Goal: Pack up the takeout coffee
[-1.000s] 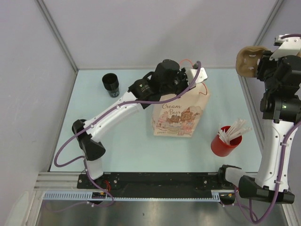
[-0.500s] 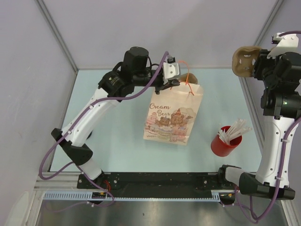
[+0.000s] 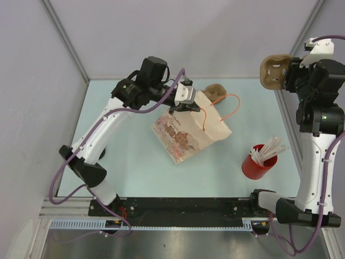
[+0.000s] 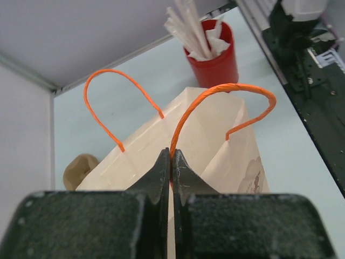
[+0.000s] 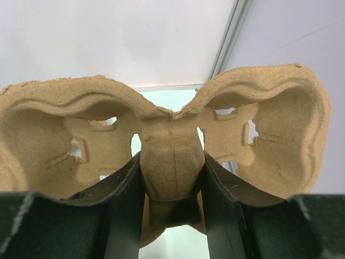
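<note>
The paper bag [image 3: 207,129] with a printed face and orange handles leans tilted at mid-table. My left gripper [image 3: 186,103] is shut on one orange handle [image 4: 215,93] at the bag's top; its jaws [image 4: 171,155] pinch the cord where it meets the paper. The other handle [image 4: 116,81] stands free. My right gripper [image 3: 289,75] is held high at the far right, shut on the middle ridge of a brown pulp cup carrier [image 3: 274,72], which fills the right wrist view [image 5: 259,124] between the jaws [image 5: 172,164]. The coffee cup is hidden.
A red cup [image 3: 257,163] with white straws and napkins stands at the right, also seen beyond the bag [image 4: 214,54]. A brown pulp piece [image 3: 214,89] lies behind the bag. Grey walls close in the back and both sides.
My left arm swung back and left with the handle pinched, dragging the bag left and tipping it over at an angle. The right arm drifted slightly left with the carrier.
</note>
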Motion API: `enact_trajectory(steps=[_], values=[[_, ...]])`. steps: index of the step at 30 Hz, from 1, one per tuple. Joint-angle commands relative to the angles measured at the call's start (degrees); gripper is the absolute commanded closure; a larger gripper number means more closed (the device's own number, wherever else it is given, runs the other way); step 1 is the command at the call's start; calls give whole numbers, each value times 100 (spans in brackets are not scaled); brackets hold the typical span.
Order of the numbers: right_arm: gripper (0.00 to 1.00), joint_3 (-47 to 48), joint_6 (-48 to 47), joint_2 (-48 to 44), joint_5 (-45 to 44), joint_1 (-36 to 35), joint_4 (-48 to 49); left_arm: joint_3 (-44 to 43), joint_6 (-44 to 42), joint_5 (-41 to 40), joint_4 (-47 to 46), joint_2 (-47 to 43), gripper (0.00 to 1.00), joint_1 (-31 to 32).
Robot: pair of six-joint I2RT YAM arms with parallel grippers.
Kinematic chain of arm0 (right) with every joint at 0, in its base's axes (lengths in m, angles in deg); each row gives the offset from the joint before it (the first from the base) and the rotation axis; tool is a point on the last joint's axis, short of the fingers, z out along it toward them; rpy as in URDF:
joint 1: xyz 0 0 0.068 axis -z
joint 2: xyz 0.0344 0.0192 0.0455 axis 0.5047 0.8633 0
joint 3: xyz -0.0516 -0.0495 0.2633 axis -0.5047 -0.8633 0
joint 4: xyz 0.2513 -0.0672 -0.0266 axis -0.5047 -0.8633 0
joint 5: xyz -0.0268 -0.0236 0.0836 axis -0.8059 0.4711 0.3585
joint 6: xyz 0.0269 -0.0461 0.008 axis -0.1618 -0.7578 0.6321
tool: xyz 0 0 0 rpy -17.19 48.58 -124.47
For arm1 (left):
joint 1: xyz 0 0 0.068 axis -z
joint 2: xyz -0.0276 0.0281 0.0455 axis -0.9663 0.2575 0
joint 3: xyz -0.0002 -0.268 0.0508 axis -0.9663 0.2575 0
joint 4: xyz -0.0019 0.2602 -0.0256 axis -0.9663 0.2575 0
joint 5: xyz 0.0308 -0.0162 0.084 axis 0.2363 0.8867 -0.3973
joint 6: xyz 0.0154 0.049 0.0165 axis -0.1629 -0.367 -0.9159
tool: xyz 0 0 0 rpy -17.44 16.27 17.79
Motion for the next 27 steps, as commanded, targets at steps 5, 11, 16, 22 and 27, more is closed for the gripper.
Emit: enact_trajectory(steps=[5, 11, 16, 22, 27], values=[[55, 217, 91, 70, -161, -143, 87, -41, -2161, 2437, 1266, 44, 100, -419], [55, 235, 100, 35, -134, -160, 34, -43, -3358, 2693, 2023, 405, 100, -762], [55, 226, 47, -53, 67, -230, 16, 476, -3868, 2544, 2049, 432, 92, -938], [53, 147, -348, -115, 647, -870, -167, 740, -4045, 2623, 1988, 388, 88, -1307], [53, 226, -893, 52, 1078, -1828, -590, 670, -3852, 2816, 1864, 256, 68, -1649]])
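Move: The paper bag hangs by its orange handle from the left fingers, its middle some 17 cm below them and a little forward and left. The bare table spot for it is about 37 cm down, 2 cm ahead and 5 cm left. The loose cup carrier lies roughly 33 cm ahead and 9 cm right; the red straw cup, 27 cm right and level. From the right hand, holding another carrier, the bag is about 32 cm left, 7 cm back and 25 cm lower. The paper bag is set down: the left hand draws back and left, turning some 15 degrees clockwise, then sinks about 6 cm, edging forward and still left, as the fingers start to part around the handle. The held carrier, still pinched in the right hand, hardly shifts until a late, quickening swing of about 8 cm left towards the bag, turning counter-clockwise. ##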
